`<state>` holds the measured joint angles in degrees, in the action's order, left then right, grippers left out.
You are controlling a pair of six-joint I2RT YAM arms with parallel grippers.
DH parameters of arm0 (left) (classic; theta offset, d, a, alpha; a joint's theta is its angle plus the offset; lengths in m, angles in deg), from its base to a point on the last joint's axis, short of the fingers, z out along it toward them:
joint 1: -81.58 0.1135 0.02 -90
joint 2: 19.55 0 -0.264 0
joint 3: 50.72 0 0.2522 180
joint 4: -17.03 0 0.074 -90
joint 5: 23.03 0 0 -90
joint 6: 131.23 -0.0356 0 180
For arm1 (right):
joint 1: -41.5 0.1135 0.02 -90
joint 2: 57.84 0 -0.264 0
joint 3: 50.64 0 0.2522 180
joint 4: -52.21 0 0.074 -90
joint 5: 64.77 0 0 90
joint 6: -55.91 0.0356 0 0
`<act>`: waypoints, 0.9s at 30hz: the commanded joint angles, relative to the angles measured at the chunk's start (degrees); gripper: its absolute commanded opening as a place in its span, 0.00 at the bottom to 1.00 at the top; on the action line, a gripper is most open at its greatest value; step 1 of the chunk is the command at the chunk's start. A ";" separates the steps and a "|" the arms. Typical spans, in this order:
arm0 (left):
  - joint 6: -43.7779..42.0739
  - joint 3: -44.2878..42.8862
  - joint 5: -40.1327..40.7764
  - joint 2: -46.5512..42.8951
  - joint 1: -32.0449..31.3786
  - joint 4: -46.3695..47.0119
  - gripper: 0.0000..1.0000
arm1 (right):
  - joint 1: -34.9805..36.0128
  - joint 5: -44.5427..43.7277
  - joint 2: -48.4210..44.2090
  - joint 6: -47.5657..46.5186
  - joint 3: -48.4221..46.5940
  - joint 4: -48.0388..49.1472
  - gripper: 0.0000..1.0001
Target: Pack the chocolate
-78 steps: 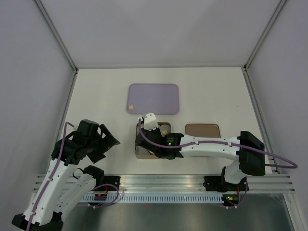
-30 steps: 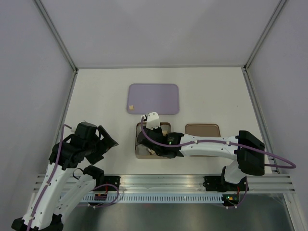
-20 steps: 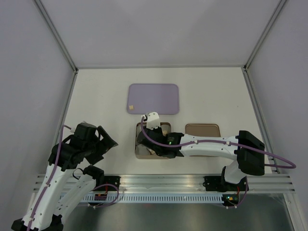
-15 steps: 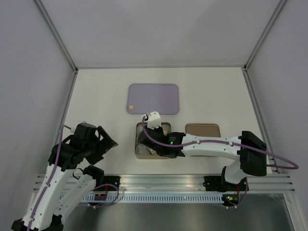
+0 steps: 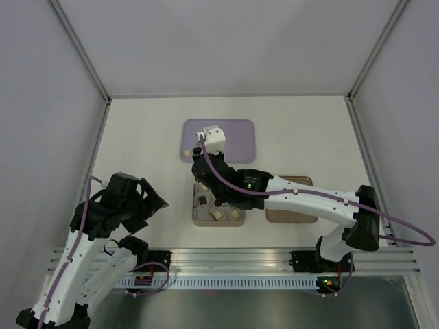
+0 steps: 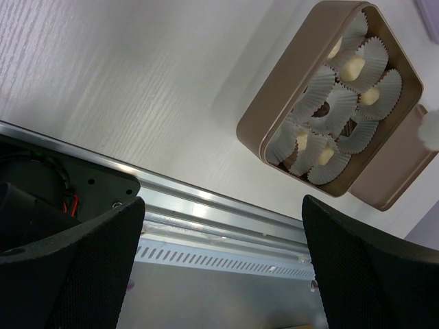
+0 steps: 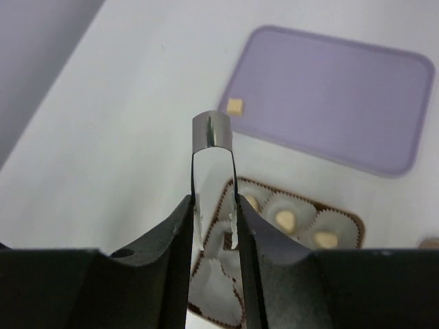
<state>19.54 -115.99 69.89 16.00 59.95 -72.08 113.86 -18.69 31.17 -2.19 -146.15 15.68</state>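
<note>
The brown box (image 5: 218, 223) holds white paper cups with chocolate in them: dark pieces (image 5: 203, 199) and tan pieces (image 5: 214, 215). One tan cube (image 5: 185, 152) lies on the purple tray (image 5: 236, 133). My right gripper (image 5: 204, 164) hangs above the box's far edge. In the right wrist view the gripper (image 7: 214, 205) is shut on metal tweezers (image 7: 212, 130). Their tips point down toward the box and hold nothing. My left gripper (image 5: 154, 202) is open and empty left of the box. In the left wrist view the gripper (image 6: 219, 267) is over the rail.
The flat brown lid (image 5: 291, 212) lies right of the box and partly under my right arm. The left wrist view shows the box (image 6: 285, 82) and the lid (image 6: 391, 171). An aluminium rail (image 5: 233, 260) runs along the near table edge.
My right arm has risen out of the box and swung toward the purple tray, uncovering the cups and chocolates. The left arm has barely moved.
</note>
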 commanded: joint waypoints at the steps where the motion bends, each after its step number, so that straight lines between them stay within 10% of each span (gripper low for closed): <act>1: 1.10 -2.55 0.33 0.84 -0.17 -0.41 1.00 | -3.00 -2.57 5.46 -6.74 -6.91 7.81 0.35; 27: -1.27 -2.99 1.04 0.84 -0.26 0.38 0.99 | -13.91 2.17 38.69 -12.48 -33.37 16.61 0.36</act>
<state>19.47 -117.15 69.95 16.81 59.95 -72.02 100.66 -16.72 68.28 -14.43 -175.79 29.26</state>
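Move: The last chocolate sits in the near-left corner of the purple tray, about 16 cm ahead of the right hand, 7 cm to its left and some 20 cm below. The tray's middle is about 20 cm ahead and 4 cm to the right. The box lies almost under the hand, its middle 1 cm back and 4 cm right. From the left hand, the chocolate is roughly 26 cm ahead and 8 cm right. Towards the last chocolate on the tray goes the right hand, still gripping the tongs with their tips hanging down and empty: about 17 cm forward and 8 cm left, away from over the box, first rising a little, then sinking some 9 cm and slowing. The wrist turns slightly clockwise and the grip opening stays as it was; the tongs come close without touching the chocolate. ##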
